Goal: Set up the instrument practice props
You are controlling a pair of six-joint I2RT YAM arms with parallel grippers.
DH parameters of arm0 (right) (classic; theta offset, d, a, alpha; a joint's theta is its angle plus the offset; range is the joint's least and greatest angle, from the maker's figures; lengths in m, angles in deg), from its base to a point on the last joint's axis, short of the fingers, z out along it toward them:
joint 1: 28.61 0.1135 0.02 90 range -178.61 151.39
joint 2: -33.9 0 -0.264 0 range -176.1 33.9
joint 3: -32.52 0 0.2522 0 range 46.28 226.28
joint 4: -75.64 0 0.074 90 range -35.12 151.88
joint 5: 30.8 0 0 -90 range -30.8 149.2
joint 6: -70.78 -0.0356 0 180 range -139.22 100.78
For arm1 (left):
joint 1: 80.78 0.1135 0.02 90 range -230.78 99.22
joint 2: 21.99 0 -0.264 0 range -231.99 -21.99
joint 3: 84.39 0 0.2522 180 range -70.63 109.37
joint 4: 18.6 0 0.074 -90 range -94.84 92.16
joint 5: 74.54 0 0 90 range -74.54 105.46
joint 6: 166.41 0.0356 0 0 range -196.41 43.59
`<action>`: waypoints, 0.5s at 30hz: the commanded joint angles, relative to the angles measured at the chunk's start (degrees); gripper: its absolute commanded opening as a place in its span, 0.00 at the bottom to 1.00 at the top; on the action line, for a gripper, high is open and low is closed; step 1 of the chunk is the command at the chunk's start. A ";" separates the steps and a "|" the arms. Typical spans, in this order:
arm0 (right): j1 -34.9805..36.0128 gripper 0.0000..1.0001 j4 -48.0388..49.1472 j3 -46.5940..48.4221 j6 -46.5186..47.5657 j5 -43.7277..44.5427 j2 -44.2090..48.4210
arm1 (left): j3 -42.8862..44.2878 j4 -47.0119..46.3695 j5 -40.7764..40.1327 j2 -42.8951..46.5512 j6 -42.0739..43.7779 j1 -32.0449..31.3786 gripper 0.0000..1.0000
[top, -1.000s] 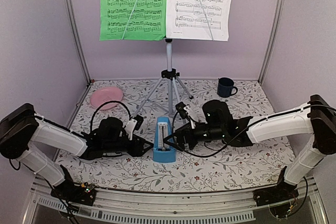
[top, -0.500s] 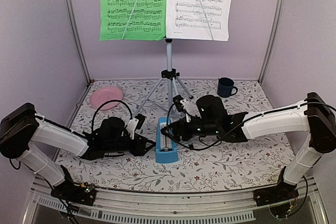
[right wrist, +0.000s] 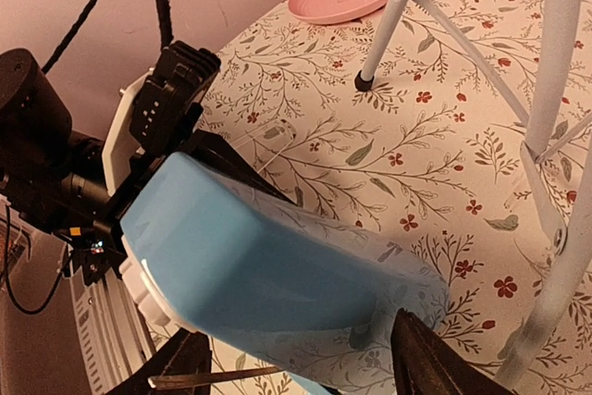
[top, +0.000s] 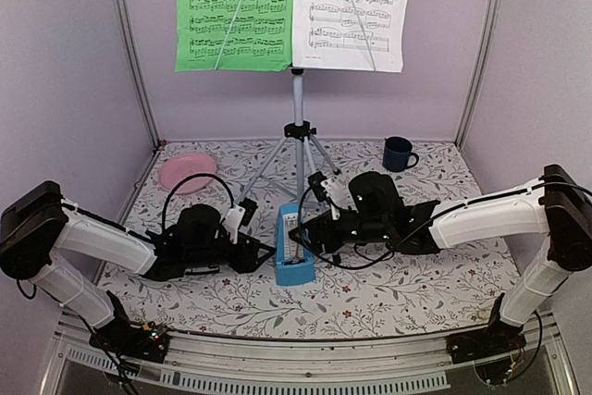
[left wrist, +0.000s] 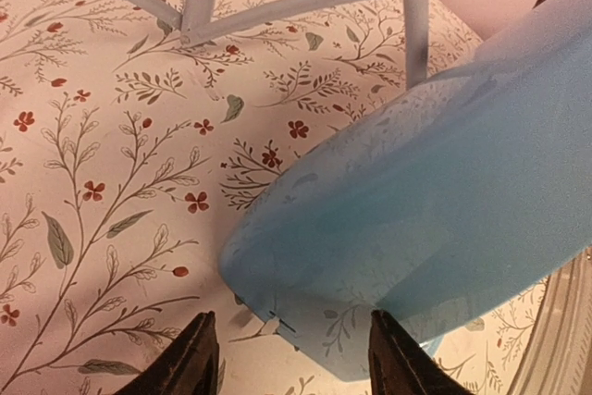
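The light-blue metronome [top: 293,252] stands on the floral table between my two grippers. My right gripper [top: 310,230] reaches in from the right, and in the right wrist view [right wrist: 294,328] both fingers stand open near the metronome's thin rod. My left gripper [top: 265,253] lies low at its left side. In the left wrist view [left wrist: 291,319] one finger meets the metronome [left wrist: 444,164] and the other stands apart from it, so that gripper is open. Behind, the music stand [top: 298,104] on its tripod holds a green sheet-music page [top: 236,11] and a white page [top: 351,11].
A pink plate [top: 187,171] lies at the back left and a dark blue mug [top: 398,153] at the back right. The tripod legs [right wrist: 555,136] spread just behind the metronome. Metal frame posts stand at both rear corners.
My right gripper has stayed at the metronome and narrowed its jaws around it. The left arm has hardly moved.
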 commanded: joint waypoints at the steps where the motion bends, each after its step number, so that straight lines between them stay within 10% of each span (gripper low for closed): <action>1: 0.31 0.75 0.39 -1.53 0.83 -1.60 2.10 | 1.52 -0.45 -0.28 -0.37 1.03 -0.91 0.56; 15: 2.93 0.93 -1.14 1.01 -1.44 6.40 1.58 | 0.79 -0.33 -1.29 0.43 0.64 -0.86 0.58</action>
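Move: The metronome's pendulum rod, already sticking out from the front face, is just beside the right hand's fingers, roughly 2 cm back, 2 cm left and 3 cm down. The metronome's body is centred about 2 cm ahead, 2 cm left and 6 cm below; the music stand's near foot is some 4 cm ahead, 8 cm right and 15 cm down. From the left hand the rod lies around 6 cm right, 1 cm back and 4 cm higher. Back towards the robot and slightly down, the right hand eases only about 1.5 cm in front of the metronome's face, its fingers spreading from about two-thirds open to nearly full width around the outer end of the pendulum rod; the wrist hardly turns. The left hand stays put, half open, its finger against the metronome's left side. ##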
